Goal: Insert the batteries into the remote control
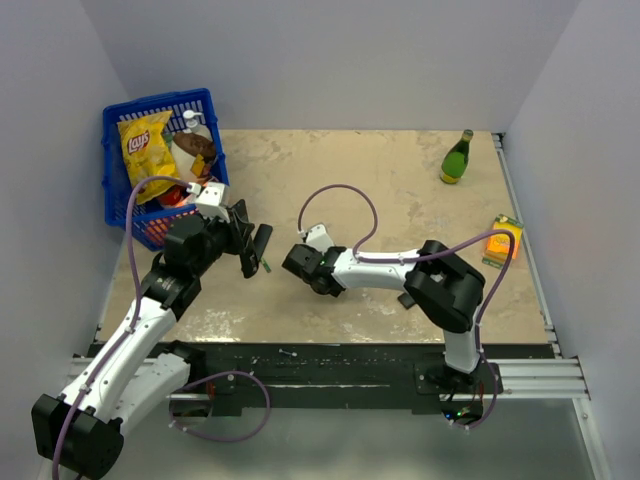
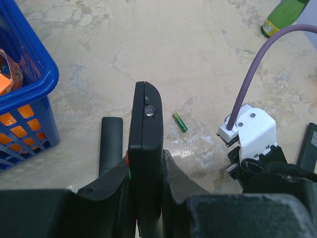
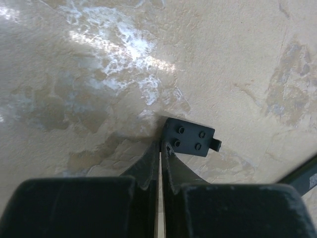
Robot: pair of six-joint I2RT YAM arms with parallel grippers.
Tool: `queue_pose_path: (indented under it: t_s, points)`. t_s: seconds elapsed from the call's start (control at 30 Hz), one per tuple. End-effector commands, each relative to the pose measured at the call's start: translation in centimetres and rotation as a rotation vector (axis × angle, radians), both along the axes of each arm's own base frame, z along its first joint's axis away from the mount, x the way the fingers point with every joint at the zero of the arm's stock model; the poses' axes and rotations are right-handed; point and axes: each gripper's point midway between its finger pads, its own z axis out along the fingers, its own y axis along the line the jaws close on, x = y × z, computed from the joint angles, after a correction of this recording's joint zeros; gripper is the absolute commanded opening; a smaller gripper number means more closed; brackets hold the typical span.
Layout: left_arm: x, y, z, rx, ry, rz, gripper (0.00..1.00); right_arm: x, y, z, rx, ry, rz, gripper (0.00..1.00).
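Observation:
My left gripper [image 2: 147, 158] is shut on the black remote control [image 2: 146, 134], holding it edge-on above the table. A small round metallic spot [image 2: 149, 110] shows near the remote's far end. In the top view the left gripper [image 1: 250, 245] and the remote control [image 1: 262, 243] hang left of centre. One small green battery [image 2: 180, 121] lies on the table just right of the remote. My right gripper [image 3: 161, 145] is shut, its tips touching the left edge of the small black back cover [image 3: 190, 136], which lies flat. The right gripper [image 1: 297, 262] sits low at the table's middle.
A blue basket [image 1: 108, 170] of snacks stands at the back left. A green bottle [image 1: 457, 158] and a yellow-orange box [image 1: 503, 240] are on the right. A rounded black remote [image 2: 111, 141] lies left of the held one, and another black remote [image 2: 309, 146] lies beside the right arm.

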Motion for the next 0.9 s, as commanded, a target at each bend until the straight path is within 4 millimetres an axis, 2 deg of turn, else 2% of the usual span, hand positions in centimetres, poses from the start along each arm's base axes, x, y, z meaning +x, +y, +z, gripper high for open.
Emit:
queue_pose_path:
  t_s: [0.0, 0.07, 0.1, 0.13, 0.17, 0.2, 0.23, 0.27, 0.33, 0.37, 0.4, 0.43, 0.47, 0.5, 0.53, 0.57, 0.6, 0.63, 0.67, 0.73, 0.77, 0.83, 0.87]
  points:
    - [0.3, -0.2, 1.7, -0.01, -0.067, -0.012, 0.0, 0.4, 3.1, 4.4, 0.137, -0.071, 0.026, 0.0]
    - [0.3, -0.2, 1.8, -0.011, -0.07, -0.01, 0.0, -0.4, 4.8, 5.4, 0.247, -0.031, 0.078, 0.0]
    - [0.3, -0.2, 1.8, -0.01, -0.07, -0.009, 0.0, -0.3, 6.6, 6.5, 0.347, -0.045, 0.106, 0.0]
    - [0.3, -0.1, 1.8, -0.009, -0.07, -0.006, 0.0, -0.5, 7.6, 9.0, 0.453, -0.064, 0.138, 0.0]
    - [0.3, -0.1, 1.9, -0.01, -0.072, -0.004, 0.0, -1.9, 8.7, 8.8, 0.53, -0.005, 0.189, 0.0]
    - [0.2, -0.1, 2.0, -0.011, -0.075, -0.006, 0.0, -1.6, 10.4, 10.9, 0.652, -0.047, 0.221, 0.0]
    - [0.3, 0.0, 1.8, -0.009, -0.072, 0.0, 0.0, -1.8, 10.9, 13.0, 0.739, -0.069, 0.245, 0.0]
    - [0.3, 0.1, 2.0, -0.009, -0.077, 0.003, 0.0, -2.8, 11.3, 12.8, 0.801, -0.035, 0.263, 0.0]
    - [0.3, 0.1, 1.9, -0.01, -0.075, 0.005, 0.0, -2.5, 12.7, 16.0, 0.995, -0.067, 0.308, 0.0]
    - [0.3, 0.2, 2.0, -0.009, -0.079, 0.008, 0.0, -3.8, 12.9, 14.9, 1.06, 0.001, 0.321, 0.0]
    - [0.3, 0.1, 1.9, -0.009, -0.077, 0.006, 0.0, -3.1, 13.7, 17.0, 1.18, -0.04, 0.347, 0.0]
    - [0.3, 0.2, 1.9, -0.008, -0.076, 0.009, 0.0, -3.2, 13.8, 17.4, 1.243, -0.031, 0.356, 0.0]
    - [0.3, 0.2, 2.0, -0.009, -0.079, 0.009, 0.0, -3.8, 13.5, 16.2, 1.299, 0.018, 0.331, 0.0]
    - [0.3, 0.2, 2.0, -0.007, -0.08, 0.012, 0.0, -3.6, 13.9, 18.2, 1.411, -0.006, 0.387, 0.0]
    - [0.3, 0.3, 2.0, -0.005, -0.08, 0.012, 0.0, -3.8, 13.9, 18.6, 1.477, 0.017, 0.378, 0.0]
    - [0.3, 0.3, 2.0, -0.007, -0.081, 0.013, 0.0, -3.6, 13.3, 17.1, 1.494, 0.034, 0.359, 0.0]
    - [0.3, 0.3, 2.0, -0.006, -0.08, 0.013, 0.0, -3.7, 13.4, 18.9, 1.574, 0.007, 0.413, 0.0]
    - [0.3, 0.3, 2.0, -0.007, -0.081, 0.013, 0.0, -3.9, 12.9, 18.1, 1.617, 0.038, 0.382, 0.0]
    - [0.3, 0.3, 2.0, -0.005, -0.082, 0.013, 0.0, -3.3, 12.7, 19.0, 1.683, -0.002, 0.402, 0.0]
    - [0.3, 0.3, 1.9, -0.004, -0.079, 0.015, 0.0, -3.5, 12.0, 18.1, 1.736, 0.031, 0.373, 0.0]
    - [0.4, 0.3, 1.9, -0.004, -0.079, 0.015, 0.0, -3.3, 11.7, 19.0, 1.785, -0.001, 0.399, 0.0]
    - [0.4, 0.3, 1.9, -0.004, -0.079, 0.014, 0.0, -3.4, 11.4, 17.6, 1.82, 0.033, 0.372, 0.0]
    - [0.4, 0.2, 1.8, -0.003, -0.076, 0.013, 0.0, -3.3, 11.0, 18.1, 1.856, 0.01, 0.383, 0.0]
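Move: The right hand, low over the table with its fingers shut on the small black battery cover, has the held remote's open battery compartment about 22 cm to its left, 4 cm back and 13 cm above. On the table, a loose green battery lies some 13 cm ahead and 8 cm to the left; the spare remote lies roughly 21 cm left and 11 cm ahead. From the left hand, the compartment is about 6 cm below and 4 cm back. Up and to the left, the right hand carries the pinched cover quickly from the table towards the remote's battery end, climbing roughly 14 cm, then sinking a few as the leftward travel levels off at about 11 cm. Throughout, the wrist rolls nearly 90 degrees, its left side rising, so the fingers swing from forward-and-down to nearly level, pointing left and forward. The left hand keeps holding the remote still. ##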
